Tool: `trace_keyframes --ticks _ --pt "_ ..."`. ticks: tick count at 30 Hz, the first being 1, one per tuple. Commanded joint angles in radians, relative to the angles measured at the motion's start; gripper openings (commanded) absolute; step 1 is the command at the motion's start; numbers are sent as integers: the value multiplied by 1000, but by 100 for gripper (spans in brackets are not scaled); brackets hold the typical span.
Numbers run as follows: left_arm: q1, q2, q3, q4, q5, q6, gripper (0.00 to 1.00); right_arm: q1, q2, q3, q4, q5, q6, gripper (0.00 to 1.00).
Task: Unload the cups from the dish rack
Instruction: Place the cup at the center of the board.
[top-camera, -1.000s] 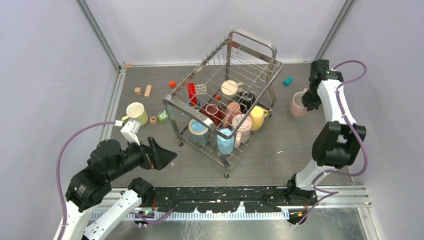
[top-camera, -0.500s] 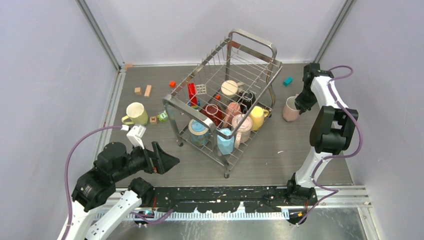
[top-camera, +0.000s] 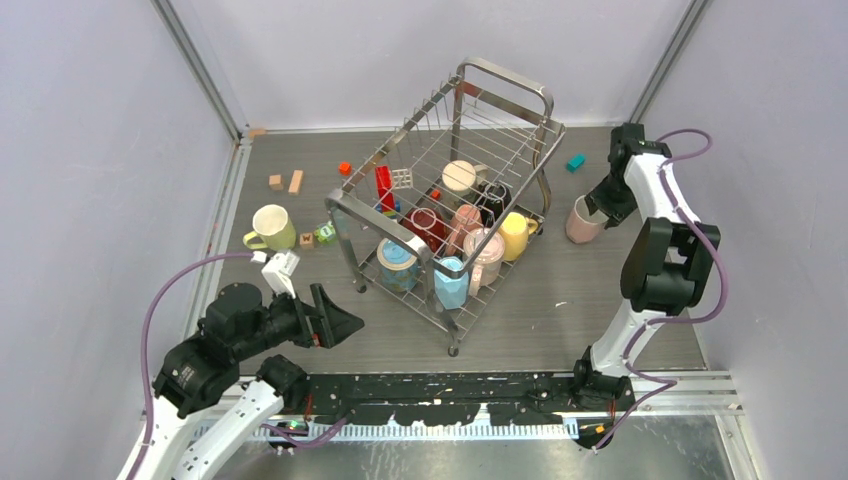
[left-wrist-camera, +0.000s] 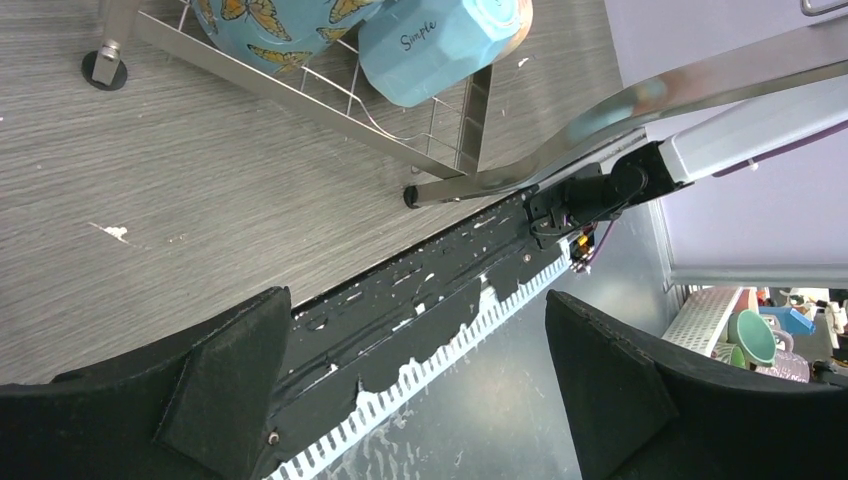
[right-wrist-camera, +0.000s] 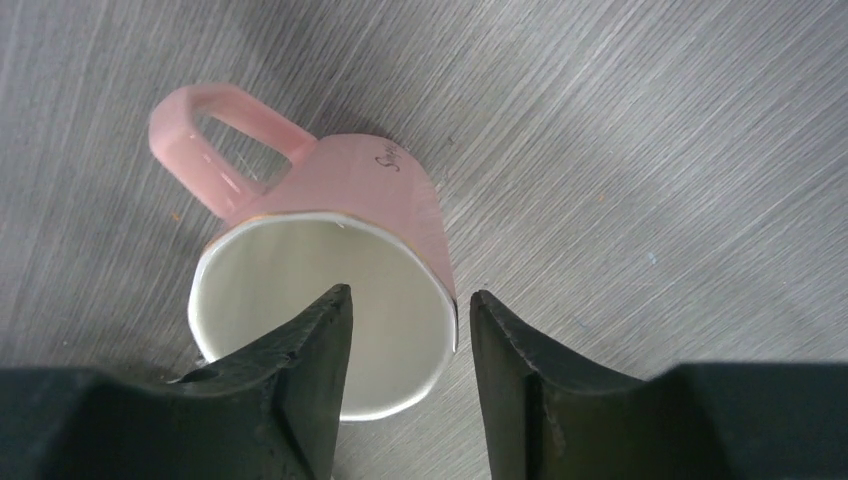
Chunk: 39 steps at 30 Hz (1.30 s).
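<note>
The dish rack, a tall silver wire basket, stands mid-table holding several cups, among them a yellow one, a light blue one and a dark red one. To the rack's right a pink mug rests on the table. My right gripper is over it. In the right wrist view the jaws stand open astride the mug's rim, one finger inside and one outside, with gaps on both sides. My left gripper is open and holds nothing, front-left of the rack. A yellow-green mug sits at the left.
Small toy blocks lie about: wooden ones, an orange one, a green one and a teal one. A red block stands inside the rack. The left wrist view shows the rack's foot and the table's front rail.
My right gripper carried the pink mug down and left toward the rack, then opened off its rim. My left arm crept a little to the right, still open.
</note>
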Motion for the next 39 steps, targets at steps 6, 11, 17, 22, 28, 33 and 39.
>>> trace_keyframes --ticks 6,11,17,22,28,33,39 --pt "1 -1 -2 57 1 1 100 4 -254 -30 11 -38 -3 61" --pt "1 -2 -4 55 -6 0 100 49 -415 -78 27 -62 -10 69" --pt "1 4 6 41 -19 10 100 153 -625 -200 71 -76 15 75" --pt "1 16 4 45 -18 16 100 261 -782 -303 104 -93 57 75" --pt "1 35 12 41 -28 19 100 391 -945 -516 219 -149 122 75" --pt "1 52 6 57 -19 19 100 534 -1008 -624 264 -131 147 75" --pt "1 61 -13 69 -37 11 100 639 -1109 -705 321 -110 192 76"
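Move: Around 22 cm to the right hand's left, 7 cm back and about level with it, the yellow cup lies on the rack's lower tier. The pale pink cup is about 7 cm farther left and 5 cm farther back than the yellow one; the black mug is some 27 cm left of the hand and 1 cm ahead. The just-placed pink cup is 4 cm left, 2 cm back and 5 cm below. From the left hand, the yellow cup lies roughly 28 cm ahead, 38 cm right and 13 cm lower. Rising straight off the pink cup's rim, the right hand spreads its partly open fingers wider and climbs about 14 cm, then sweeps left and back towards the rack's right side, some 20 cm left in all, sinking about 6 cm at the end. On the way the wrist swings the fingers from pointing down to forward and down, turning counter-clockwise, and reaches the yellow cup's side of the rack empty. ##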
